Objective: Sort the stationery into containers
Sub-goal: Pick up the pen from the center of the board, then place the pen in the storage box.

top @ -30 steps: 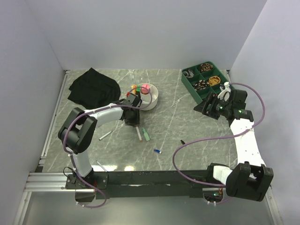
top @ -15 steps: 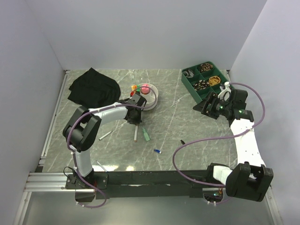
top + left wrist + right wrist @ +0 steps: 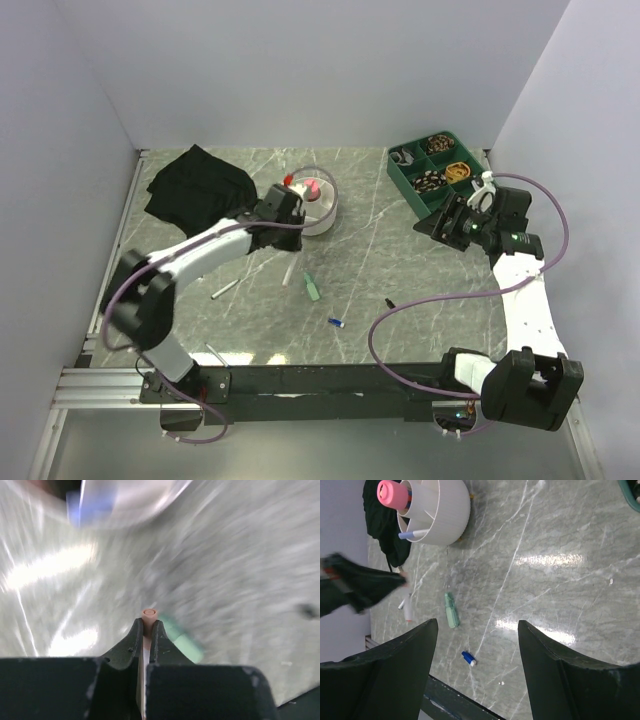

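Note:
My left gripper (image 3: 284, 240) hangs just in front of the round white bowl (image 3: 318, 210), shut on a thin white pen (image 3: 288, 272) whose orange tip points up. In the blurred left wrist view the fingers (image 3: 134, 636) pinch that pen (image 3: 149, 614). The bowl (image 3: 440, 515) holds a pink-capped bottle (image 3: 389, 492). On the table lie a green highlighter (image 3: 312, 288), a blue piece (image 3: 336, 322), a black piece (image 3: 390, 301) and a grey pen (image 3: 224, 289). The black bag (image 3: 198, 182) lies at the back left. My right gripper (image 3: 445, 225) stands open and empty at the right.
A green compartment tray (image 3: 437, 172) with small items sits at the back right, close to the right arm. Another white pen (image 3: 215, 352) lies near the front edge by the left arm's base. White walls enclose the table.
The left gripper has shut on the white pen and lifted it off the table, moving back toward the bowl. The right arm has stayed where it was.

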Controlling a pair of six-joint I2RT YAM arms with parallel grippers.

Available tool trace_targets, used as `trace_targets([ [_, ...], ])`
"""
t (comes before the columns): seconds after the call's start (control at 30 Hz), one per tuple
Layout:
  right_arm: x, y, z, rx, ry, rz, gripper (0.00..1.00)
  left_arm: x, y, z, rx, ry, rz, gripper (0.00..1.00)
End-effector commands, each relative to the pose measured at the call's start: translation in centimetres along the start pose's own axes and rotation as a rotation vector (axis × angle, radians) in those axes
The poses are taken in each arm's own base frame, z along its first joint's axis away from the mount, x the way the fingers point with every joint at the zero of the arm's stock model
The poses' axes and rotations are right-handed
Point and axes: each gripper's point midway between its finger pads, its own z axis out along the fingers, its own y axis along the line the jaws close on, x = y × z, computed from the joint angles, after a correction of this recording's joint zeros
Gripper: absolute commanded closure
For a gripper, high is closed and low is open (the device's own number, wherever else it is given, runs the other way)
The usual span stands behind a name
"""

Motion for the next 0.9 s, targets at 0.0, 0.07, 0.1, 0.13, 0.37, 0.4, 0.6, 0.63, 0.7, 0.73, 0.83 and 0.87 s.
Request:
trace_targets([
  [0.0, -2.7, 0.6, -0.6, 0.006, -0.075, -0.053, 0.27, -9.9, -5.1, -7.5, 0.249, -0.421, 0.187, 0.99],
  [0.07, -3.1, 0.6, -0.6, 0.008, -0.083, -0.065, 0.27, -12.2, -6.1, -8.9, 0.292, -0.562, 0.230, 0.99],
  [0.1, -3.3, 0.6, -0.5, 0.009, -0.086, -0.069, 0.27, -13.5, -6.5, -9.8, 0.304, -0.644, 0.276, 0.99],
  [0.13, -3.5, 0.6, -0.5, 0.011, -0.091, -0.073, 0.27, -13.3, -6.3, -9.4, 0.299, -0.671, 0.301, 0.99],
  [0.37, -4.5, 0.1, -0.4, 0.037, -0.126, -0.118, 0.27, -19.7, -5.2, -10.2, 0.258, -1.028, 0.367, 0.99],
  [0.4, -4.3, -0.1, -0.3, 0.040, -0.123, -0.120, 0.28, -20.5, -4.8, -9.9, 0.252, -1.063, 0.365, 0.99],
  [0.6, -3.5, -0.8, -0.4, 0.065, -0.122, -0.118, 0.27, -21.8, -4.1, -8.3, 0.246, -1.097, 0.361, 0.99],
  [0.63, -3.5, -0.8, -0.5, 0.069, -0.125, -0.122, 0.28, -21.8, -4.1, -8.0, 0.249, -1.095, 0.357, 0.99],
  [0.7, -3.2, -1.1, -0.5, 0.080, -0.121, -0.121, 0.28, -21.3, -4.0, -7.1, 0.255, -1.084, 0.350, 0.99],
  [0.73, -3.1, -1.2, -0.5, 0.086, -0.119, -0.121, 0.28, -21.3, -4.1, -7.1, 0.264, -1.094, 0.351, 0.99],
  [0.83, -2.8, -1.6, -0.4, 0.101, -0.108, -0.119, 0.27, -20.9, -4.3, -6.3, 0.287, -1.088, 0.334, 0.99],
  [0.87, -2.8, -1.7, -0.3, 0.102, -0.102, -0.119, 0.28, -20.8, -4.3, -6.0, 0.292, -1.087, 0.329, 0.99],
])
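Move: The left hand already holds the pen, lifted about 9 cm clear of the board. The white holder it is taken to has its middle some 13 cm ahead, about 3 cm to the right and 4 cm lower. The green marker lies roughly 5 cm back and 3 cm right, 8 cm below; the small blue cap is about 13 cm back and 8 cm right, also 8 cm below. From the right hand, the holder is around 15 cm ahead, 23 cm left and 15 cm lower. Rising fast by about 16 cm and easing slightly right, the left hand then carries the pen 12 cm or so forward to the white holder, slowing at the end. Meanwhile its wrist tips the fingers up by nearly 60 degrees, until they point ahead; they stay shut on the pen. The right arm, open and empty, drifts a couple of centimetres forward and right. ##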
